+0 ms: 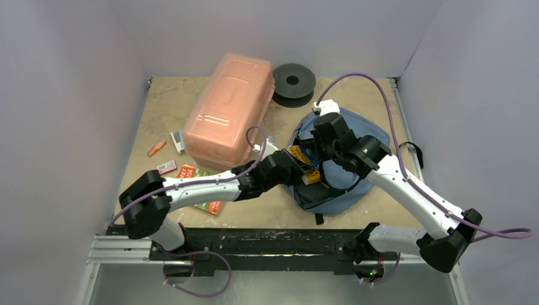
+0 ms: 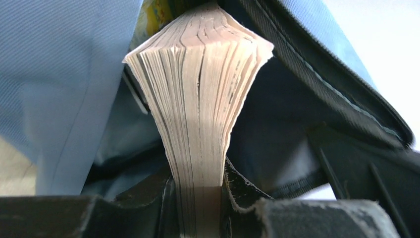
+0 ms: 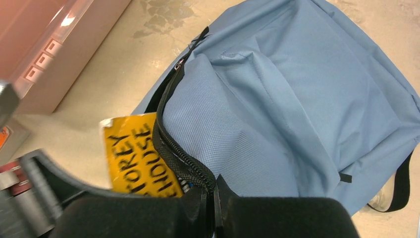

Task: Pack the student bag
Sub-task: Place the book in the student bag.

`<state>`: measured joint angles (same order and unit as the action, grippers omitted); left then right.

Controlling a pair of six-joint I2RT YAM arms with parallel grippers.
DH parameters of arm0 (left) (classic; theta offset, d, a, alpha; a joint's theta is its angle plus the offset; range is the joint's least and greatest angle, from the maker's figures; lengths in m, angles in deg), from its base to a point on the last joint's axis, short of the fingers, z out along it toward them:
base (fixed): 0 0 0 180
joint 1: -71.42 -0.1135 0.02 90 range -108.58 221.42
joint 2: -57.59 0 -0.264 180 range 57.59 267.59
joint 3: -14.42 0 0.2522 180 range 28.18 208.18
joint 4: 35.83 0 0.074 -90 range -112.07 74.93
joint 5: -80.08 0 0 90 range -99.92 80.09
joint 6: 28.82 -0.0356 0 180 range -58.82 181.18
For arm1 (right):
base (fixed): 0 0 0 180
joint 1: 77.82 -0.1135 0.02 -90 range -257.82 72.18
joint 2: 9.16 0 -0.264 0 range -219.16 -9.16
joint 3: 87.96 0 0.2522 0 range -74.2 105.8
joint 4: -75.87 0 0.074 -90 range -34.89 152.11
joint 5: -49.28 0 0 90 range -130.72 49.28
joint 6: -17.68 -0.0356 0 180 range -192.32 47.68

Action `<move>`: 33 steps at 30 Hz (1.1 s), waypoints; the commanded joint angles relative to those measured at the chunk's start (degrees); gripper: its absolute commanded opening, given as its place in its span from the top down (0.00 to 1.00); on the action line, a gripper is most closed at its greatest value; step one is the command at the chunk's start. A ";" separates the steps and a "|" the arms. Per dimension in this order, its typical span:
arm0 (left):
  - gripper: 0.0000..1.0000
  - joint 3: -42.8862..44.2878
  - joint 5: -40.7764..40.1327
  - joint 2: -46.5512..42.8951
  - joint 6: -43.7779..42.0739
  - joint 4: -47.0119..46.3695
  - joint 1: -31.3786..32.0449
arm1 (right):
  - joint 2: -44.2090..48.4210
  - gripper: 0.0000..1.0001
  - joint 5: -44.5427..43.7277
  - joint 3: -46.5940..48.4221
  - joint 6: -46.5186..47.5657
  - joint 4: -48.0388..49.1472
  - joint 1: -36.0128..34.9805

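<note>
The student bag (image 1: 372, 136), soft blue-grey with black zipper trim, lies at the right of the table. My left gripper (image 1: 292, 168) is shut on a thick paperback book (image 2: 198, 99) with a yellow cover (image 3: 138, 153). The book's far end sits inside the bag's opening, with blue fabric (image 2: 64, 74) on both sides of it. My right gripper (image 3: 215, 191) is shut on the bag's black zipper edge (image 3: 178, 153) and holds it up above the book. In the top view the right gripper (image 1: 325, 155) sits over the opening.
A translucent pink box (image 1: 229, 108) lies at the back left, with a black spool (image 1: 293, 81) behind the bag. Small items lie left of the box: an orange piece (image 1: 156, 148), a white one (image 1: 178, 141) and red packets (image 1: 186, 170). Walls close in three sides.
</note>
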<state>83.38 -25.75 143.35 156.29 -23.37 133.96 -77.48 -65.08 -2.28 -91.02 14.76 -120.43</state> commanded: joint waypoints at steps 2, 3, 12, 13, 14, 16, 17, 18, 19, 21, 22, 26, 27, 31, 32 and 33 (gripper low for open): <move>1.00 7.22 -8.46 9.72 -0.26 -13.82 0.21 | 3.25 1.00 4.76 5.24 1.82 4.13 0.01; 1.00 8.79 -8.90 12.33 -1.19 -16.21 0.21 | 3.39 1.00 5.30 5.37 2.08 4.15 -0.01; 1.00 23.77 -14.20 31.66 -2.91 -18.04 0.12 | 4.07 1.00 4.15 4.15 3.49 4.71 -0.01; 0.97 24.94 -14.41 32.35 -2.04 -16.08 0.19 | 4.04 1.00 4.02 3.97 3.49 4.77 -0.02; 0.91 25.92 -13.43 32.74 -0.79 -13.92 0.21 | 4.02 1.00 3.83 3.79 3.56 4.89 -0.02; 0.66 26.96 -12.83 32.50 -0.17 -8.86 0.12 | 4.02 1.00 3.02 3.41 3.65 4.82 -0.02; 0.55 27.04 -12.59 32.08 -0.03 -5.70 0.12 | 4.10 1.00 2.54 3.14 3.79 4.90 0.05; 0.44 26.72 -12.51 31.40 -0.17 -3.90 0.18 | 4.21 1.00 1.91 2.81 3.91 5.02 0.00; 0.34 25.87 -12.13 30.57 -0.67 -3.26 0.21 | 4.31 1.00 1.34 2.42 4.05 5.18 0.01; 0.21 24.23 -11.22 28.49 -1.10 -2.29 0.21 | 4.42 1.00 0.37 1.89 4.27 5.30 -0.02; 0.16 24.16 -10.63 27.48 -0.91 -0.15 0.21 | 4.42 1.00 -0.04 1.64 4.28 5.30 -0.01; 0.04 24.11 -7.84 23.78 -0.22 9.66 0.14 | 4.50 1.00 -1.25 0.77 4.53 5.49 0.09; 0.03 23.32 -7.01 22.87 -0.02 9.81 0.08 | 4.43 1.00 -1.46 0.58 4.57 5.63 0.12; 0.00 21.70 -4.06 18.33 0.42 14.54 0.09 | 4.24 1.00 -2.40 -0.02 4.72 5.43 0.38; 0.00 22.48 -3.46 17.53 1.04 17.75 0.12 | 4.17 1.00 -2.62 -0.15 4.72 5.43 0.49; 0.00 23.35 -2.56 16.91 1.35 20.70 0.12 | 4.05 1.00 -2.84 -0.26 4.72 5.50 0.56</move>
<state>104.89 -31.15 166.58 155.81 -12.86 134.22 -74.55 -66.15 -2.46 -86.56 16.53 -119.78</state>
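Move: The left hand already holds the treehouse book with its front end in the mouth of the student bag. The bag's middle lies about 6 cm ahead, 12 cm to the right and 11 cm below that hand; the zip rim, pinched by the right fingers, is some 5 cm ahead, 8 cm right and 5 cm up, and the pink box sits roughly 20 cm ahead and 23 cm left. From the right hand, the bag's middle is level ahead, about 4 cm right and 16 cm lower. Forward, to the right and down, the left hand pushes the held book some 15 cm deeper into the student bag. There its fingers open wide and let go of the book, and it draws back about 6 cm to the left and towards its base. The right fingers keep their pinch on the zip rim, lifting it about 2 cm. ##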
